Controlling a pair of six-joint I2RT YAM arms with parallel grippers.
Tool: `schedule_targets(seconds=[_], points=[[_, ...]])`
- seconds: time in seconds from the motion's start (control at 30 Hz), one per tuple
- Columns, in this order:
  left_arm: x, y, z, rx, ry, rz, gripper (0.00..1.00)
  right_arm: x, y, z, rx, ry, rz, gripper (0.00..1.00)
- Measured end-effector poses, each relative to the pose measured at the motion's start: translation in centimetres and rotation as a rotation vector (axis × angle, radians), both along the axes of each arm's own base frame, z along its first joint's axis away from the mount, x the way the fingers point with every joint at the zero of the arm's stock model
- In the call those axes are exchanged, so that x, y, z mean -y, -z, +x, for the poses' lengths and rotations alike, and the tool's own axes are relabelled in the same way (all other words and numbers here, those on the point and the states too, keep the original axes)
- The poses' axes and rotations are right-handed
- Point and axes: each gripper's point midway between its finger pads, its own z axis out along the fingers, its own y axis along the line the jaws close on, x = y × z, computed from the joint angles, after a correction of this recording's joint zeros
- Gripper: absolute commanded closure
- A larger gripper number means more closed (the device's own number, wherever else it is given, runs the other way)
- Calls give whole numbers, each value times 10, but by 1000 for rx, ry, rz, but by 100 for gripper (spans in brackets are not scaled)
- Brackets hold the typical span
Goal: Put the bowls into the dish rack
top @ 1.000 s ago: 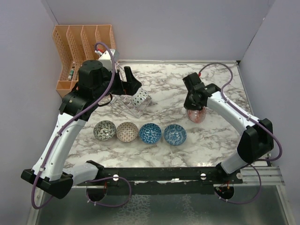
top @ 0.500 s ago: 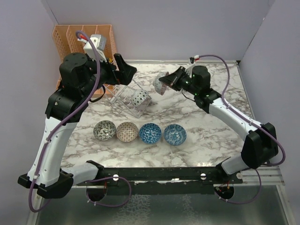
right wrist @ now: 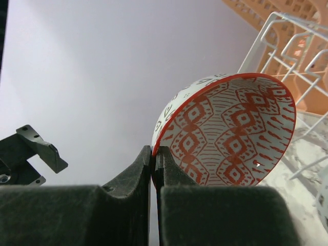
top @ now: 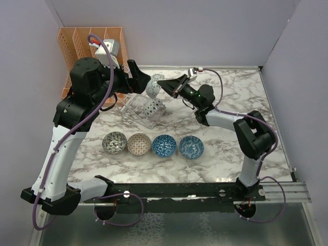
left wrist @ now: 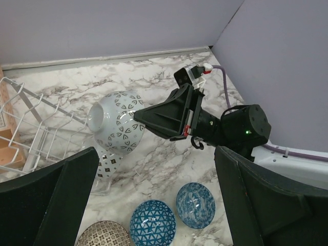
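Note:
My right gripper (top: 163,83) is shut on the rim of a red-patterned bowl (right wrist: 230,130), held on edge in the air just above the white wire dish rack (top: 134,106). In the left wrist view that bowl (left wrist: 115,128) shows its white patterned outside. Another bowl (top: 152,108) stands in the rack's right end. Four bowls lie in a row on the marble: grey-black (top: 114,142), beige (top: 139,144) and two blue (top: 164,145) (top: 190,147). My left gripper (top: 139,82) hovers open and empty over the rack's far side, close to the held bowl.
An orange perforated organiser (top: 82,46) stands in the back left corner behind the rack. Purple walls close in the back and both sides. The two grippers are close together above the rack.
My right arm has lifted the red bowl off the right side of the table and swung it left to the rack. My left arm has moved up a little over the rack.

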Motion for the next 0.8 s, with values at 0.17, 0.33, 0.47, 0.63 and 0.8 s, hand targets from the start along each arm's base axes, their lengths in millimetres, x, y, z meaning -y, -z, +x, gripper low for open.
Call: schedule_targets(seconds=[0.17,0.33,0.47,0.63,0.8], points=[[0,2,0,-6,1,6,1,-23,9,-10,-22,-43,105,99],[0,5,0,-10,1,9,1,-34,18,-13,-50,-42,175,99],[0,9,1,-19,1,15,1,-35,24,-13,-59,-34,211,99],[0,11,1,-24,2,19,1,-35,38,-6,-85,-11,224,99],[1,13,2,-27,2,20,1,-33,40,-2,-102,9,236,99]])
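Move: The red-patterned bowl is already pinched by its rim in the right fingers. The dish rack it is meant for has its middle about 7 cm to the left of that hand, 3 cm back and 20 cm below. The first bowl stands in the rack, roughly 3 cm left, 3 cm back and 17 cm down. From the idle left hand the rack's middle lies some 7 cm ahead, about level sideways and 35 cm below. The red-patterned bowl, still pinched at its rim by the right gripper, is carried left over the rack and then lowered towards it beside the first bowl, roughly 4 cm down and 3.5 cm left in all, slowing to a near stop. A short draw back of about a centimetre is made good on the way down, while the wrist turns some 15 degrees, mainly the hand's left side rising. ##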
